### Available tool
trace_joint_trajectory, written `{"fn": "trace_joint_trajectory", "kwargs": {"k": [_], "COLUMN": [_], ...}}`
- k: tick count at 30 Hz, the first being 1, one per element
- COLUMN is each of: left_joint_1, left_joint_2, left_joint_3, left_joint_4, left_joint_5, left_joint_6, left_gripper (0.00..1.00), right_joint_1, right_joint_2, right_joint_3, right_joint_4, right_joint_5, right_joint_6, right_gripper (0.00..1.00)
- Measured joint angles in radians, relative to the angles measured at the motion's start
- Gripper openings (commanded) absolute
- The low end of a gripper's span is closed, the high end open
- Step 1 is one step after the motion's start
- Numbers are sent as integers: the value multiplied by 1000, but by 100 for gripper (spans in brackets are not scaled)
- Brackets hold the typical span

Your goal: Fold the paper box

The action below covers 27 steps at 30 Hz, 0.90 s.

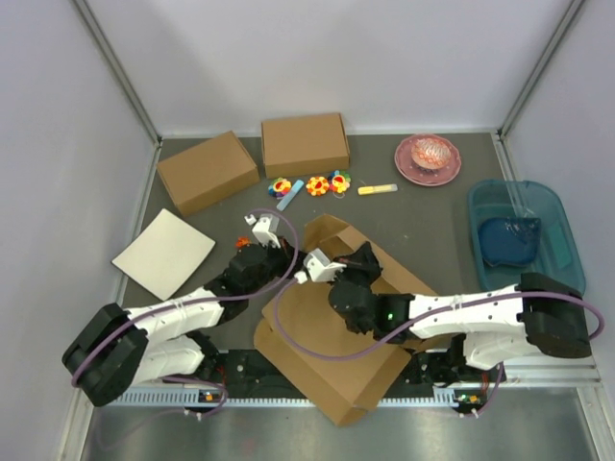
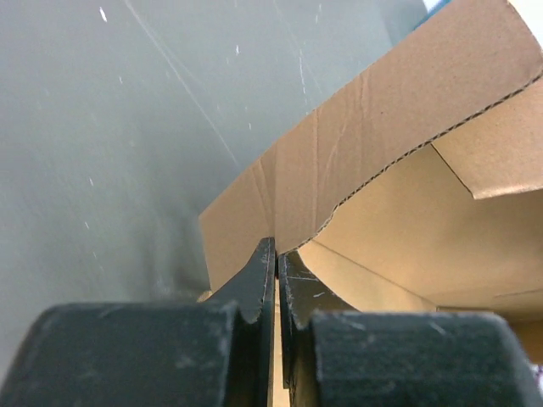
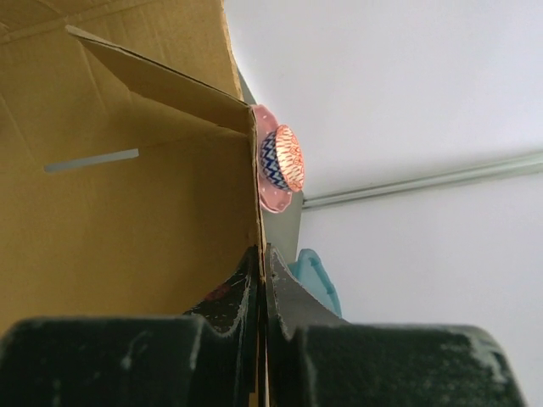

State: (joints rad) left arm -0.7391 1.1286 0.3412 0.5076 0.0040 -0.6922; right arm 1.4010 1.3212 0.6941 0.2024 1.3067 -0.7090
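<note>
The paper box [image 1: 327,365] is a large brown cardboard sheet lying in the middle of the table, part of it raised into flaps [image 1: 332,235]. My left gripper [image 1: 288,279] reaches in from the left. In the left wrist view it [image 2: 277,254] is shut on the edge of a standing cardboard flap [image 2: 356,161]. My right gripper [image 1: 370,257] comes in from the right over the sheet. In the right wrist view it [image 3: 261,254] is shut on the edge of an upright cardboard wall [image 3: 127,220], which has a slot cut in it.
Two formed brown boxes [image 1: 207,171] [image 1: 305,144] stand at the back. An off-white board [image 1: 163,253] lies at the left. Small flower toys [image 1: 317,184] and a yellow stick [image 1: 377,189] lie behind the sheet. A pink plate [image 1: 428,158] and blue bin [image 1: 524,230] sit at the right.
</note>
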Motion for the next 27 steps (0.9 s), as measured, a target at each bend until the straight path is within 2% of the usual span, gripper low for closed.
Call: {"fn": "trace_joint_trajectory", "kwargs": {"k": [8,14,20,27], "left_joint_1": [49,75,78,101], "left_joint_2": [42,108,133,133], "left_joint_3": [58,58,16,24], "left_joint_4": [95,162,193,129], "left_joint_5": [-80,-94,-88,-28], "left_joint_6": [79,84,53,8], "left_gripper": [0,0,0,0], "right_joint_1": [-128,-148,-148,-148], "right_joint_2": [69,169,215,227], "right_joint_3": [50,66,45,31], "right_joint_4": [301,467,500,481], "right_joint_5": [-103,-145,-150,-149], "right_joint_6": [-266,-414,-427,-387], "right_gripper": [0,0,0,0]}}
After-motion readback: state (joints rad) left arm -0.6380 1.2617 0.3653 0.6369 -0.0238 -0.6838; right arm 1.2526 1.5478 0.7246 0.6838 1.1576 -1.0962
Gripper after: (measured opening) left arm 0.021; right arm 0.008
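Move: Both hands already hold the paper box: its middle lies about 13 cm back, 5 cm right and 7 cm below the left hand, and some 13 cm back, 6 cm left and 15 cm below the right. On the table about 12 cm below the left hand, the blue stick is 13 cm ahead and 4 cm left, the orange toy 1 cm ahead and 16 cm left. The yellow stick lies 16 cm ahead, 2 cm right and 20 cm below the right hand. With closed fingers still pinching the box's raised cardboard, the left on a flap and the right on a wall edge, both hands swing the box forward about 5 cm towards the blue and yellow sticks, arching up some 3 cm and then sinking to about their starting height. The right hand also drifts about 3 cm left and rolls its left side slightly down, while the left hand tips up and comes nearly level again, ending turned a little counter-clockwise. ##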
